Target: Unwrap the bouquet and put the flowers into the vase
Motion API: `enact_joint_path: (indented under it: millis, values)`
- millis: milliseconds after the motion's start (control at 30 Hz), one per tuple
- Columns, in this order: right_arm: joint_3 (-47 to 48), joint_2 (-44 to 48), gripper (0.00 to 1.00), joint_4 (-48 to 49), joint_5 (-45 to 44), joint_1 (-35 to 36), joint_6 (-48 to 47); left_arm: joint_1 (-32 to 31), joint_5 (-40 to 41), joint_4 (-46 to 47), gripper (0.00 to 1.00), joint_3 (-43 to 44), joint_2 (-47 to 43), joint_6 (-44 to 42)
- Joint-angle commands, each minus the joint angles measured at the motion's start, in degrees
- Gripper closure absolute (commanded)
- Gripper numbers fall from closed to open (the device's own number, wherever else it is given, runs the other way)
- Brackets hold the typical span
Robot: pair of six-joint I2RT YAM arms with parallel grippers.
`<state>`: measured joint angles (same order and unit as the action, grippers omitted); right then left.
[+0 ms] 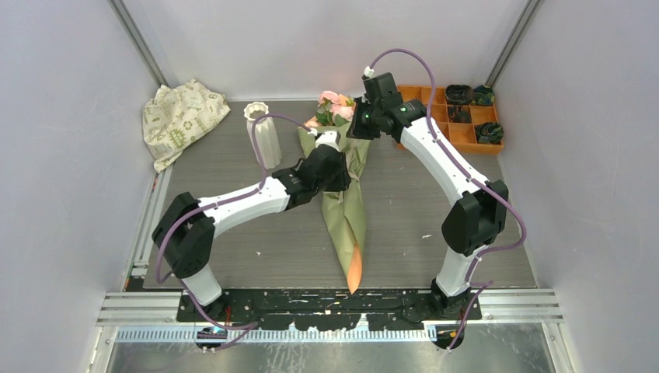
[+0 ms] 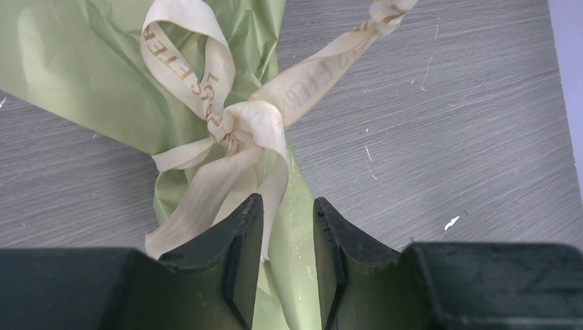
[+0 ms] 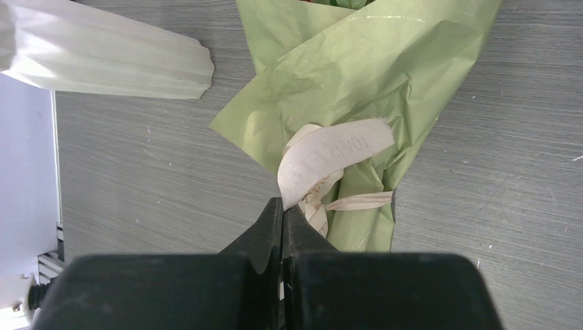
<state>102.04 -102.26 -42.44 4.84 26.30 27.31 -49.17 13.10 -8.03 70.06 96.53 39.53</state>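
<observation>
The bouquet (image 1: 346, 203) lies on the table, its orange tip toward the arms and the pink flowers (image 1: 336, 105) at the far end. A cream ribbon (image 2: 249, 125) is knotted round the olive-green paper (image 2: 89, 75). One loop lies left of the knot, and one tail runs up to the right. My left gripper (image 2: 289, 206) hovers over the wrap just below the knot, its jaws apart, with a ribbon tail and green paper between them. My right gripper (image 3: 283, 206) is shut on a ribbon (image 3: 333, 151) end beside the wrap. The white ribbed vase (image 1: 264, 136) stands upright left of the bouquet.
A cream patterned cloth bag (image 1: 183, 116) lies at the back left. An orange compartment tray (image 1: 447, 116) with dark items sits at the back right, behind the right arm. Grey walls close in on both sides.
</observation>
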Motion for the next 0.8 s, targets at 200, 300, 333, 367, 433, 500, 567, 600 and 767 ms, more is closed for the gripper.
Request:
enact_joint_path:
  millis: [200, 300, 333, 367, 433, 500, 567, 600, 767]
  values:
    - [2.2, 2.33, 0.99, 2.62, 1.31, 1.15, 0.29, -0.49, 2.77, 1.05, 0.68, 6.04, 3.95, -2.49]
    - [2.22, 2.4, 0.99, 2.62, 1.31, 1.34, 0.23, -0.52, 3.51, 0.55, 0.7, 6.21, 4.44, -2.7]
    - [2.2, 2.53, 0.99, 2.68, 1.32, 1.45, 0.2, -0.57, 3.96, 0.39, 0.72, 6.15, 4.52, -2.78]
    - [2.2, 2.63, 0.99, 2.67, 1.31, 1.44, 0.2, -0.58, 4.48, 0.17, 0.74, 6.16, 4.73, -2.77]
    - [1.98, 2.83, 1.0, 2.76, 1.33, 1.51, 0.29, -0.54, 5.11, 0.03, 0.79, 6.15, 5.05, -2.98]
    - [1.86, 2.93, 0.99, 2.79, 1.23, 1.55, 0.28, -0.58, 5.38, -0.08, 0.85, 6.45, 5.47, -3.29]
    - [1.82, 3.03, 0.99, 2.82, 1.11, 1.64, 0.32, -0.57, 6.57, -0.76, 0.97, 6.77, 5.64, -3.17]
    - [1.72, 3.03, 0.99, 2.8, 0.95, 1.64, 0.27, -0.62, 7.49, -1.61, 1.0, 6.93, 5.42, -2.93]
    - [1.03, 3.29, 0.99, 2.97, -1.24, 1.64, -0.12, -0.75, 12.65, -3.7, 1.0, 3.9, -1.13, -2.97]
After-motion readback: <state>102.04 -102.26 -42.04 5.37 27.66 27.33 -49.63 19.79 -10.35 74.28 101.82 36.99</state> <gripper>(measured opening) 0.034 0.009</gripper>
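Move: The loop of cream ribbon just below the bouquet's bow knot lies about 2 cm ahead of the left hand, straight on, and 2 cm lower; the knot is some 4 cm ahead, 1 cm left and 3 cm lower. The flowers lie roughly 26 cm ahead and 2 cm left, and the vase stands about 15 cm ahead and 19 cm left. From the right hand, which already grips a ribbon end, the loop is about 7 cm back, 2 cm left and 10 cm down. The left hand eases about 2 cm forward and 2 cm down onto the bow, drifting a centimetre right and then back left, and its part-open fingers shut fully on the ribbon loop just below the knot, pinching it between the tips while the wrist rolls some 5 degrees, left side up. The right hand keeps its closed grip on the ribbon end, held up above the bouquet, and shifts only about 1 cm left. ##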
